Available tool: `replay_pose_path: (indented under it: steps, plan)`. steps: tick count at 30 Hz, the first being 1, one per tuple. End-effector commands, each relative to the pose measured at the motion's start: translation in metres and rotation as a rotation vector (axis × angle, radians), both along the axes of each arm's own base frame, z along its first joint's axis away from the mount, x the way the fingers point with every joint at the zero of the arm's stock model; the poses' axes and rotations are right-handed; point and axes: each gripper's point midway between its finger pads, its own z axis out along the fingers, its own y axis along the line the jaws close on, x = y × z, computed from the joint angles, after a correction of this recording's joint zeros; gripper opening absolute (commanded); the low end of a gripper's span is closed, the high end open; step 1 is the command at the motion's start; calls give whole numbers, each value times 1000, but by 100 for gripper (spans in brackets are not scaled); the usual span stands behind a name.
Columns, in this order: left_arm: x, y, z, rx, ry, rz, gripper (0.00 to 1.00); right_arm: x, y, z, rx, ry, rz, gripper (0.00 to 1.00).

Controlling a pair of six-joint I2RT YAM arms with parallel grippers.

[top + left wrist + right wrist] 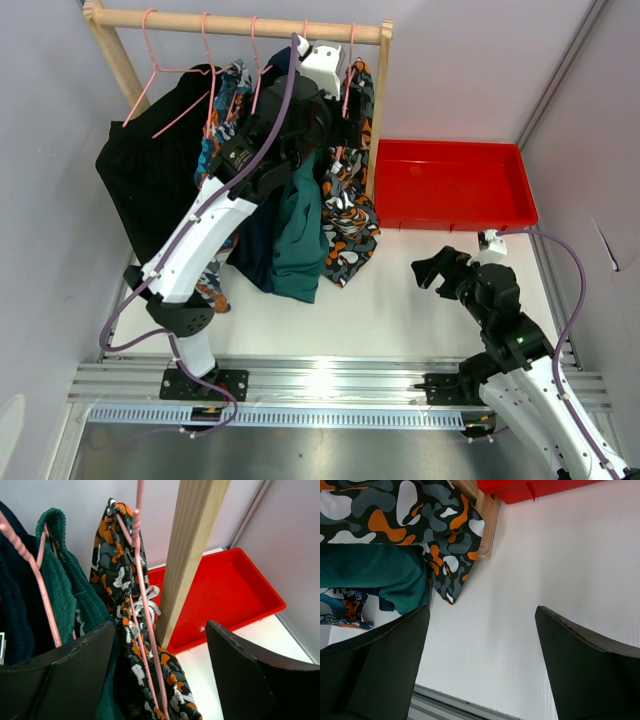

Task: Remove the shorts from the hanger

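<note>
Several pairs of shorts hang on pink hangers from the wooden rail (240,22): black (150,170), blue-orange patterned (222,120), navy (255,250), teal (300,240) and black-orange-white (350,220). My left gripper (159,625) is raised to the rail's right end, open. The black-orange-white shorts (112,565) and their pink hanger (145,600) pass between its fingers, closer to the left finger; the right finger is apart from them. Teal shorts (65,595) hang just left. My right gripper (432,272) hovers low over the table, open and holding nothing (482,611).
A red tray (455,180) lies at the back right, just right of the rack's right wooden post (190,555). White walls close in on both sides. A metal rail (330,385) carrying the arm bases runs along the near edge.
</note>
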Motion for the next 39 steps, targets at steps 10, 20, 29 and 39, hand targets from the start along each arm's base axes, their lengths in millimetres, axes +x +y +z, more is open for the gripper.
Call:
replay_pose_path:
  steps: [10, 20, 29, 39]
  plan:
    - [31, -3, -35, 87, 15, 94, 50, 3, -1, 12, -7, -35, -5, 93]
    - [31, 27, 7, 83, -68, 158, 0, 4, -1, 7, -11, -21, -6, 93]
    - [-33, 100, 104, -8, -240, 190, 0, 12, 6, 14, 5, -46, 9, 93]
    - [-96, 128, 55, 85, -63, 48, 0, 17, 33, 67, 40, -211, 163, 95]
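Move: Ahead of the left hand's open fingers, the pink hanger of the camo shorts has its neck about 5 cm out, some 5 cm lower and 1 cm to the right. The teal shorts' hanger is roughly 6 cm to the hand's left and 4 cm ahead, at the same height as that neck. The rack's right post stands about 7 cm to the right and 8 cm ahead. From the right hand, the neck is some 20 cm ahead, 17 cm left and 23 cm higher. Reaching forward and down about 5 cm each way, the left hand puts its open fingers around the wire of the camo shorts' hanger and pinches it shut. Then, keeping its hold, it reverses in one quickening sweep up, left and back, about 12 cm each way, to lift the hook off the bar and draw it away from the right post. ##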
